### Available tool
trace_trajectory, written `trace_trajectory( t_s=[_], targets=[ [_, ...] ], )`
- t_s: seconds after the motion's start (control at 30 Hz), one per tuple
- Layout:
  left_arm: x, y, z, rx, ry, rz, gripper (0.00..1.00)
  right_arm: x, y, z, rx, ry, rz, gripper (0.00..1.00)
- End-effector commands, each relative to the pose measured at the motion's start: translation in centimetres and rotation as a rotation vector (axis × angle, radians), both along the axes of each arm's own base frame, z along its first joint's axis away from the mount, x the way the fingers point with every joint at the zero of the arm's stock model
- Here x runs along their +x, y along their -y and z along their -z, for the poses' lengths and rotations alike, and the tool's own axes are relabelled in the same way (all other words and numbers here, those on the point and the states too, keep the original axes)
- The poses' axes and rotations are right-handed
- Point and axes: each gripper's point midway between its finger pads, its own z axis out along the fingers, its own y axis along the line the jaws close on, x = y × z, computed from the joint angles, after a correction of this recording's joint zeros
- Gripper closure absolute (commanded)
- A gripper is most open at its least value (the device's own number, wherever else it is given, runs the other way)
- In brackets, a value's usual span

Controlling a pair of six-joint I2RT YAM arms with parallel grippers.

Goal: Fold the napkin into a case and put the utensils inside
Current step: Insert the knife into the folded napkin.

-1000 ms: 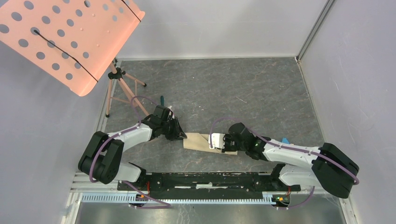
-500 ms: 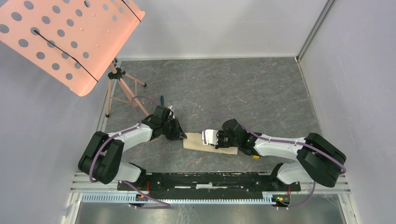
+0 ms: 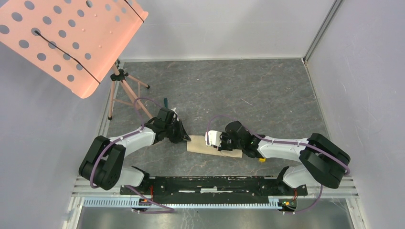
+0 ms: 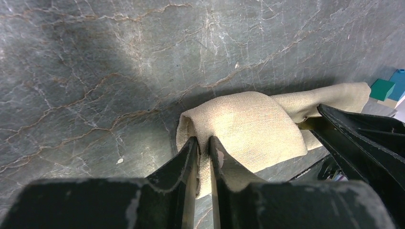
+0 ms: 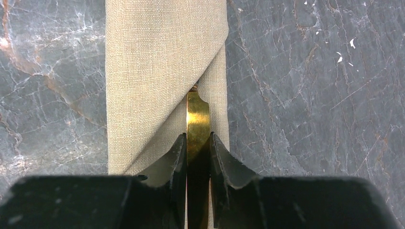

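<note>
The beige napkin lies folded in a narrow strip between the two arms. My left gripper is shut on its left end, which bulges up in a loop. In the right wrist view the napkin shows a diagonal flap. My right gripper is shut on a gold utensil whose handle sits under that flap's edge. I cannot tell whether it is the knife or the spoon. A dark teal handle lies on the table behind the left arm.
A pink perforated stand on a tripod stands at the back left. A yellow cube lies under the right forearm. Teal cubes sit beyond the napkin's far end. Walls close in the grey marbled table.
The right arm has moved left along the napkin, carrying the gold utensil further in under the flap. The left gripper has stayed in place and closed slightly on the cloth.
</note>
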Motion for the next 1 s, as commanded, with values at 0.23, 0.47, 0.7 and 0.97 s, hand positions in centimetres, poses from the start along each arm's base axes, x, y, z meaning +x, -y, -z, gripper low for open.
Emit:
trace_trajectory(
  t_s=[0.23,0.47,0.7,0.97],
  targets=[
    [0.9,-0.3,-2.0,-0.001,0.095,-0.03,0.75,0.2,-0.9,-1.1,0.032,-0.038,0.028,0.57],
    [1.1,-1.8,-4.2,0.056,0.148,-0.068,0.7,1.2,-1.0,-5.0,0.1,0.022,0.072,0.48],
    [3.3,-5.3,-7.9,0.218,0.273,-0.181,0.33,2.4,2.1,-9.9,0.191,0.144,0.252,0.02],
    [9.5,-8.1,-10.7,0.486,0.344,-0.279,0.13,4.3,7.2,-12.6,0.262,0.166,0.646,0.02]
  ],
)
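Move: The right hand holds the knife by its blade, the knife's middle about 4 cm to its left and 1 cm lower, the handle in the napkin's fold. The napkin's middle lies 2 cm left and 1 cm back; a yellow cube stands some 17 cm right and 6 cm back. The left hand is at the napkin's left end: the napkin's middle is about 11 cm right and 3 cm back, the spoon's middle roughly 13 cm ahead and 9 cm left, slightly lower. The right fingers let go of the blade, opening nearly in place over the napkin, then wide as the hand climbs about 12 cm, drifting right and forward and turning some 25 degrees clockwise. The left fingers come free of the napkin's left end and open wide, that hand rising about 10 cm while swinging forward and left towards the spoon's side. ##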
